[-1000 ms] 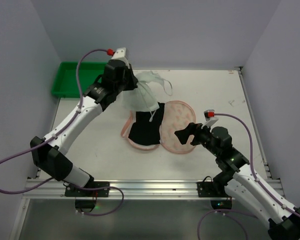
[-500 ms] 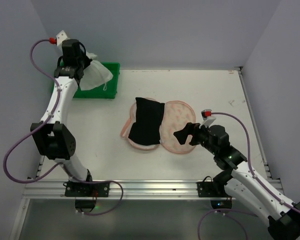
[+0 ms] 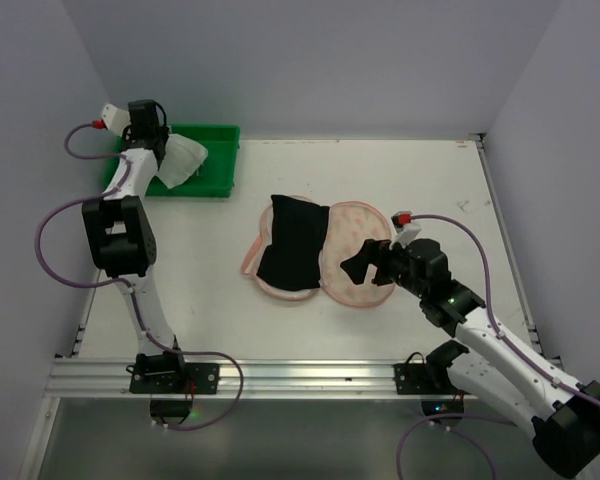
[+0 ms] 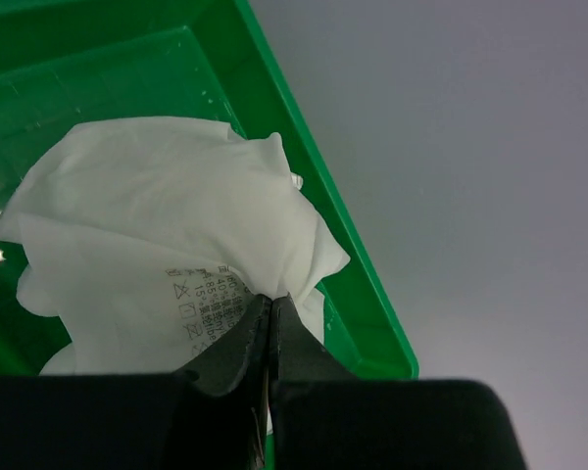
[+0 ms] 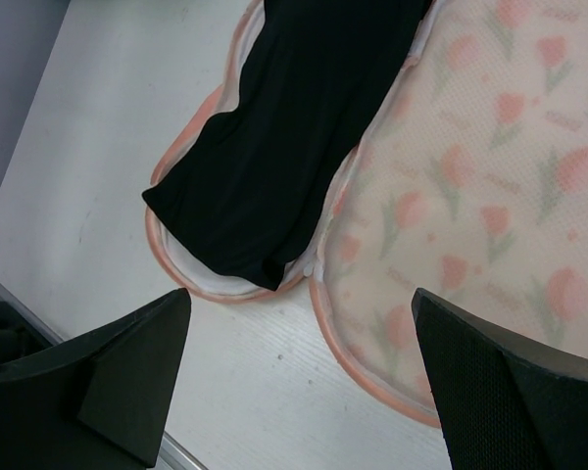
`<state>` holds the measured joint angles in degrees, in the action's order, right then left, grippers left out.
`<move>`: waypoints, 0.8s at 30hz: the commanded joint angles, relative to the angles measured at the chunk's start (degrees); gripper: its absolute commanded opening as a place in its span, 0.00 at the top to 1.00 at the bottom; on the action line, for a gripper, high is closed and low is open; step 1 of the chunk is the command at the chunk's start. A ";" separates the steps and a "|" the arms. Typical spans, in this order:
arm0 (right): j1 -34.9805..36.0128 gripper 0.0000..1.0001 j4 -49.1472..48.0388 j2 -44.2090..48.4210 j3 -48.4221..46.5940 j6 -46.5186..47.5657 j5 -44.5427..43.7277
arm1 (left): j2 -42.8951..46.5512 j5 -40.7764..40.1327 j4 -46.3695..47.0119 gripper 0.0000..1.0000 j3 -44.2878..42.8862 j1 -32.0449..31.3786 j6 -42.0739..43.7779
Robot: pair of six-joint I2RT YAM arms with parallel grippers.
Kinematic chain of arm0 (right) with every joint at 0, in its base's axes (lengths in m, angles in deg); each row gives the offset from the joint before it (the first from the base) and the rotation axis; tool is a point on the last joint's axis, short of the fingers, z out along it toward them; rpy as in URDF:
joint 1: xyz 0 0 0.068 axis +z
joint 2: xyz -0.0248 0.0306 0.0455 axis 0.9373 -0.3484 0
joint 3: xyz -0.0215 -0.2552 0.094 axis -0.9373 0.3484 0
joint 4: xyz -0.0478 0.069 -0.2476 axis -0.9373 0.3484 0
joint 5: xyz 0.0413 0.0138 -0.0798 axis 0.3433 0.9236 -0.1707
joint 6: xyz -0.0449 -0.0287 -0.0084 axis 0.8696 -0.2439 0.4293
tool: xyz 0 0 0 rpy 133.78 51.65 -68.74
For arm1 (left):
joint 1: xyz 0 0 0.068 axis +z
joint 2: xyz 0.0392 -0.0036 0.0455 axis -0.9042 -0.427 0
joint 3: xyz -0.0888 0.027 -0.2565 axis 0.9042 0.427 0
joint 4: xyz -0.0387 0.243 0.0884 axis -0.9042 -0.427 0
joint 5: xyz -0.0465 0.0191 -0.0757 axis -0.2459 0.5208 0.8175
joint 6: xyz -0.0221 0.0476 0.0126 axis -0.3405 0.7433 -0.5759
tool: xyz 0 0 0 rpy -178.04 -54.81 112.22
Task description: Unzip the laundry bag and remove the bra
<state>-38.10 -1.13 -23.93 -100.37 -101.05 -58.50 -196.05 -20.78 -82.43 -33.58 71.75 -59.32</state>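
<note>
The laundry bag (image 3: 358, 248) lies unzipped in the middle of the table, its printed cream lid (image 5: 490, 176) folded out to the right. The black bra (image 3: 293, 245) lies across the left half, inside the pink zipper rim (image 5: 191, 279). My right gripper (image 3: 358, 268) hovers open just above the bag's near edge, its fingers apart either side of the rim (image 5: 299, 294). My left gripper (image 3: 163, 152) is at the back left, shut (image 4: 272, 299) on a white garment (image 4: 157, 215) with a care label, which hangs over the green tray (image 4: 323, 196).
The green tray (image 3: 220, 150) stands at the back left corner against the wall. Grey walls close in the table on three sides. The metal rail with the arm bases (image 3: 300, 375) runs along the near edge.
The left arm swung from above the bag to the back left, carrying the white garment over the green tray. The right gripper edged slightly closer to the bag.
</note>
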 commanded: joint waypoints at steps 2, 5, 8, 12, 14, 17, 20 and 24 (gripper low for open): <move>0.13 0.04 -3.01 -2.83 -2.84 0.88 1.27 | -4.66 1.01 6.67 1.00 -2.95 0.44 -9.84; 0.05 0.04 -3.54 -4.42 -3.37 0.80 2.59 | -6.59 4.70 10.25 0.85 -1.64 0.27 -12.84; 0.13 0.04 -3.80 -4.16 -3.37 1.50 3.73 | -7.83 6.29 14.84 0.79 -3.11 -0.61 -12.49; 0.13 0.04 -3.36 -2.49 -3.46 2.38 2.86 | -7.75 9.45 14.93 0.52 -4.71 -2.01 -9.33; 0.13 0.04 -2.75 -1.27 -3.54 2.64 2.15 | -4.07 10.42 15.01 0.24 -2.52 -2.10 -7.22; 0.13 0.04 -2.31 0.32 -3.20 2.91 1.01 | 3.05 13.58 15.72 0.00 3.10 -3.16 -0.03; -0.04 0.04 -1.43 1.90 -2.84 3.00 -1.62 | 11.13 17.27 13.09 0.00 9.51 -6.40 9.11; -0.04 0.01 1.11 2.78 -3.37 1.59 -5.67 | 22.46 18.86 5.89 0.00 19.52 -16.92 19.49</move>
<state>-38.13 -1.43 -21.77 -101.29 -99.25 -59.77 -183.17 -5.65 -72.66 -19.72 62.61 -51.67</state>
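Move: The left hand, shut on the white garment, hangs over the green bin, whose middle is about 2 cm ahead, 3 cm to the right and 15 cm below. The black cloth on the open laundry bag lies roughly 34 cm to the left hand's right and 25 cm back; the bag's flowered flap is some 16 cm right of that cloth and 4 cm nearer. From the empty right hand the bin is about 40 cm ahead and 48 cm left. The left hand sinks about 6 cm towards the bin floor while easing some 5 cm forward, and spreads its shut fingers wide to let go of the white garment. Beginning to rise as they open, it then swings right and draws back towards the laundry bag, up about 10 cm from its lowest point, the wrist turning some 25 degrees clockwise, while the open right hand dips slightly and then rises about 3 cm, touching nothing. ##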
